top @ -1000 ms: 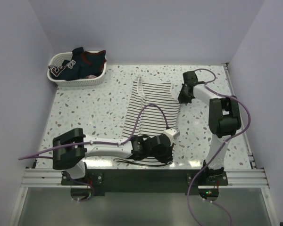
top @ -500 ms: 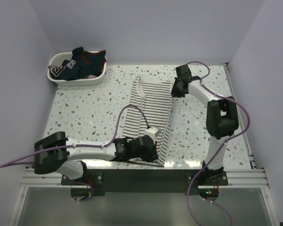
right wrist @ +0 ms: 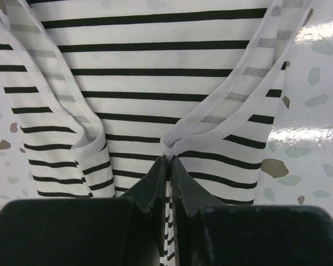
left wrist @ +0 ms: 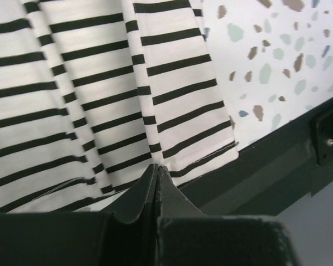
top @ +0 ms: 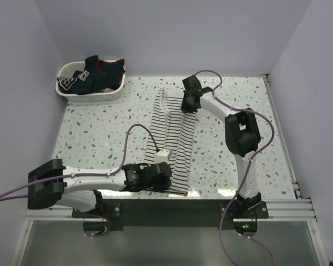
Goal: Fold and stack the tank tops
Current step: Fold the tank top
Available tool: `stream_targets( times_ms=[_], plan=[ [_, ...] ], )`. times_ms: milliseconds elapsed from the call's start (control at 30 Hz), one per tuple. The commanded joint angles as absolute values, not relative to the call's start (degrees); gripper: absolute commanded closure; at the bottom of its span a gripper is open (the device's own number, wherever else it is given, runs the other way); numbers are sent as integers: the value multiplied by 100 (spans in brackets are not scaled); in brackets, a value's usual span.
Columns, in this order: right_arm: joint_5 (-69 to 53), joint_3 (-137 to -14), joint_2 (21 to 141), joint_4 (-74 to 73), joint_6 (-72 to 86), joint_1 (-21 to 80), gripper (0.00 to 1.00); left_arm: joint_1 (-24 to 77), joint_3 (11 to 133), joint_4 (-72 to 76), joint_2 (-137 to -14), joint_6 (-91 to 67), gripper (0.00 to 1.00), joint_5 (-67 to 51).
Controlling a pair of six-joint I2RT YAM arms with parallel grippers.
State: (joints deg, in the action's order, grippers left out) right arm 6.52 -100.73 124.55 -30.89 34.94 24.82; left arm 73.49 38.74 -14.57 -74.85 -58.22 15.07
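The white tank top with thin dark stripes (top: 167,128) lies lengthwise in the middle of the speckled table, its right side doubled over to the left. My left gripper (top: 162,180) (left wrist: 156,166) is shut on its bottom hem at the near end, above the striped cloth (left wrist: 100,83). My right gripper (top: 190,103) (right wrist: 170,158) is shut on the white-edged armhole at the far end, cloth (right wrist: 155,83) bunching at the tips. A dark navy tank top with red trim (top: 97,75) sits in the basket.
A white basket (top: 89,95) stands at the back left corner. The black front rail (left wrist: 277,160) runs right beside the shirt's hem. Lilac walls close the table on three sides. Purple cables loop over both arms.
Both grippers have moved left with the shirt's right edge in them, folding that side over, so the shirt looks narrower. The left arm's base link has swung further left.
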Motion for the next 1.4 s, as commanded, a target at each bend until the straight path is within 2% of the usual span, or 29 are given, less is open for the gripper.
stream_targets(
  times_ms=[0,633,700,733,867,1100,1367],
  plan=[
    [844,-10538,12585,-3164,3630,2593,100,7330,3753,-2021,-7251,-6213,100,1889],
    [1011,-11082,12990,-3278,3674,2918,100,7313,3586,-2232,-7084,-6223,100,1889],
    [1011,-11109,13043,-3322,3665,2927,100,7313,3674,-2215,-7110,-6126,87,1942],
    [993,-11101,13043,-3314,3665,2927,100,7313,3709,-2206,-7110,-6048,73,1995],
    [1002,-11039,13034,-3313,3665,2927,100,7278,3981,-2145,-7250,-5819,64,2092],
    [993,-10925,12999,-3261,3674,2927,100,7005,4140,-1934,-7620,-5502,63,1925],
    [993,-10907,12982,-3287,3674,2927,100,6891,4175,-1503,-8068,-5133,67,1609]
  ],
)
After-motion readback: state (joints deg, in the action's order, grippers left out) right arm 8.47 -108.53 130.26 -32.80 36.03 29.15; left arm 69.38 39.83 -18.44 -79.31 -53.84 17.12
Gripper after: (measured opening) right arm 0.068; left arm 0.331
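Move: The left hand already pinches the tank top's right panel at the near hem. The left panel's inner edge, where this hem goes, lies about 5 cm to its left, level and some 2 cm below; the hem's right corner is 7 cm to its right, 1 cm back and 2 cm lower. The right hand pinches the same panel at its far, strap end. The left strap fold lies roughly 8 cm to its left, level and 1 cm below. Still pinching the right panel at both ends, the two hands carry it about 4 cm left towards the left panel, the left hand sinking some 2 cm with a slight wrist roll. The left fingers then open about a third and let go of the hem, lift about 1 cm while easing forward and a little right, and sink again over the fold, open. The right hand stops and keeps its pinch. ##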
